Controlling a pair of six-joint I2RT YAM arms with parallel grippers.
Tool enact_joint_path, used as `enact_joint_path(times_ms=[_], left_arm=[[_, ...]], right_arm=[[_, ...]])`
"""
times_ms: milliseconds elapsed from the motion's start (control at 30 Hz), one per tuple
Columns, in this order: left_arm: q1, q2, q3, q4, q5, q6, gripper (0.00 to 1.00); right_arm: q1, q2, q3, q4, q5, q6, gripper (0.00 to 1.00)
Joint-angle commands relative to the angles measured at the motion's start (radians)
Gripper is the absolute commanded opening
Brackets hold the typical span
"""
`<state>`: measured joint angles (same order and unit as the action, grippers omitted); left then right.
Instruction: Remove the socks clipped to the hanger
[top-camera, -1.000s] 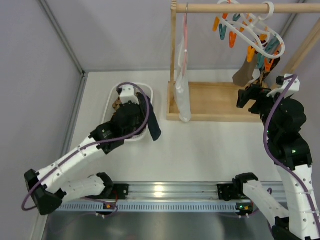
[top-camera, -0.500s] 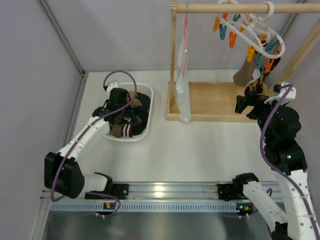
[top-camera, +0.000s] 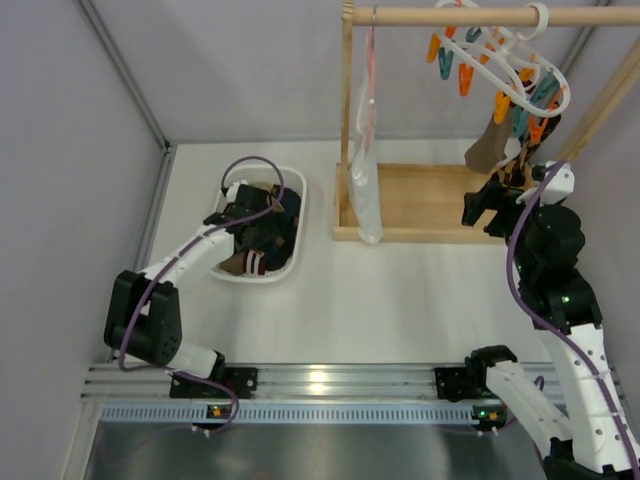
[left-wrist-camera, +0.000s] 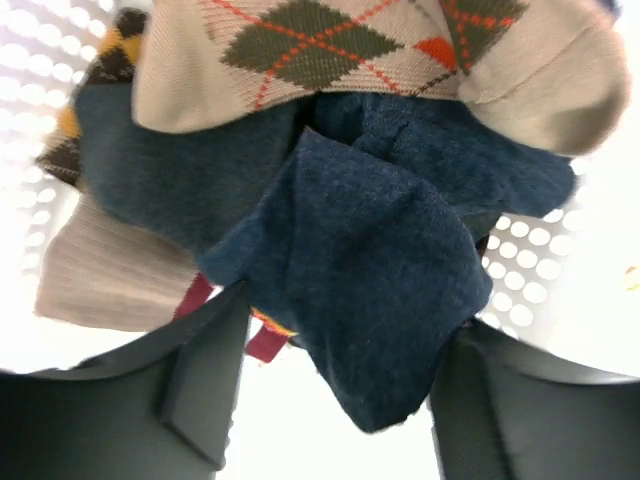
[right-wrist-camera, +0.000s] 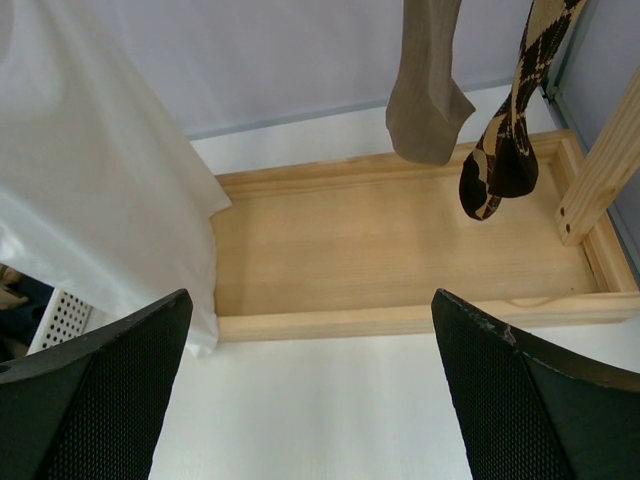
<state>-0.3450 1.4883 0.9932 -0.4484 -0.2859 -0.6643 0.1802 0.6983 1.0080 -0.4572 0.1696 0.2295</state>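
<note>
The white hanger (top-camera: 522, 72) with orange and teal clips hangs from the wooden rail. A taupe sock (right-wrist-camera: 428, 90) and a brown patterned sock (right-wrist-camera: 508, 150) dangle from it over the wooden base. My right gripper (top-camera: 481, 206) sits high in front of that base, open and empty (right-wrist-camera: 310, 390). My left gripper (top-camera: 243, 207) is over the white basket (top-camera: 301, 210). Its jaws stand apart around a dark navy sock (left-wrist-camera: 370, 300). That sock lies beside a tan argyle sock (left-wrist-camera: 330, 50) and a taupe sock (left-wrist-camera: 100, 280).
A white cloth bag (top-camera: 365, 190) hangs from a thin pink wire hanger (top-camera: 371, 70) by the rack's left post. The rack's wooden tray base (right-wrist-camera: 400, 250) lies under the socks, with a slanted post (right-wrist-camera: 605, 160) on its right. Grey walls close in the left and back.
My left arm carried the navy sock from the basket's right rim to over the basket, and its jaws have parted. My right gripper shifted slightly left along the rack's base.
</note>
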Motion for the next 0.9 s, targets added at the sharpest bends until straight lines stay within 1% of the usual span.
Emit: enact_joint_path(times_ms=[0,33,167,233,267,333,367,400,433,500,533,567,633,667,767,800,833,867], left_arm=[[0.001,-0.114,-0.010,0.039,-0.052,-0.021,0.75],[0.001,-0.132,-0.013,0.037,-0.047,-0.020,0.81],[-0.006,-0.258,-0.033,0.037,-0.022,-0.012,0.89],[-0.015,-0.305,-0.039,0.034,-0.012,-0.003,0.89],[-0.026,-0.353,-0.044,0.034,-0.004,0.000,0.89],[-0.035,-0.407,-0.057,0.036,0.023,0.002,0.91],[-0.049,-0.454,-0.062,0.034,0.037,0.003,0.92],[-0.057,-0.476,-0.071,0.039,0.056,0.002,0.94],[-0.067,-0.496,-0.071,0.040,0.107,-0.001,0.98],[-0.120,-0.523,-0.065,0.051,0.134,0.002,0.98],[-0.155,-0.525,-0.062,0.051,0.128,0.006,0.98],[-0.251,-0.523,-0.059,0.048,0.066,0.012,0.98],[-0.371,-0.519,-0.065,0.050,-0.011,0.012,0.98],[-0.479,-0.511,-0.070,0.050,-0.075,0.006,0.98],[-0.619,-0.464,-0.083,0.060,-0.121,-0.012,0.98],[-0.643,-0.430,-0.090,0.082,-0.105,0.000,0.98],[-0.664,-0.410,-0.096,0.112,-0.089,0.012,0.98],[-0.705,-0.392,-0.100,0.182,-0.078,0.020,0.98]], right_arm=[[-0.008,0.013,0.015,0.040,0.002,-0.001,0.99],[-0.008,0.018,0.017,0.035,0.002,-0.002,0.99],[-0.008,0.036,0.038,0.015,0.037,-0.018,1.00],[-0.008,0.047,0.058,-0.010,0.068,-0.036,1.00],[-0.011,0.061,0.084,-0.023,0.117,-0.047,0.99],[-0.037,0.075,0.109,-0.049,0.123,-0.055,0.99],[-0.054,0.098,0.131,-0.055,0.087,-0.052,0.99],[-0.100,0.107,0.141,-0.063,0.058,-0.047,1.00],[-0.129,0.119,0.148,-0.070,0.027,-0.039,0.99],[-0.224,0.148,0.150,-0.058,-0.065,-0.010,0.99],[-0.251,0.156,0.143,-0.049,-0.091,-0.003,0.99],[-0.292,0.165,0.127,-0.020,-0.116,0.013,0.99],[-0.321,0.171,0.112,0.003,-0.110,0.025,0.99],[-0.334,0.179,0.092,0.021,-0.093,0.028,0.99],[-0.393,0.179,0.035,0.066,-0.081,0.063,0.99],[-0.403,0.173,0.012,0.110,-0.081,0.082,0.99],[-0.412,0.164,-0.012,0.135,-0.087,0.100,0.99],[-0.427,0.141,-0.064,0.164,-0.103,0.135,0.99]])
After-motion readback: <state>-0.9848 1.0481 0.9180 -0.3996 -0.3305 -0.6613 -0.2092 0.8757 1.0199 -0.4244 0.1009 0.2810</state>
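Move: My left hand is down in the basket with the dark blue sock right at its fingertips, about 2 cm below. The argyle sock lies some 6 cm ahead and 1 cm left of this hand, the striped sock about 3 cm back and 5 cm left, both slightly lower. For my empty right hand, the patterned hanging sock is roughly 25 cm ahead and 15 cm to the right, its middle slightly higher; the grey sock hangs 6 cm left of it and 3 cm beyond. My left hand finishes spreading its already parting fingers, leaving the dark blue sock behind, and rises about 15 cm out of the basket, then swings back and right over its right side, turning clockwise and tipping up. Meanwhile I carry my open right hand some 10 cm right, slightly forward and lower, turning it about 20 degrees clockwise towards the patterned sock. ##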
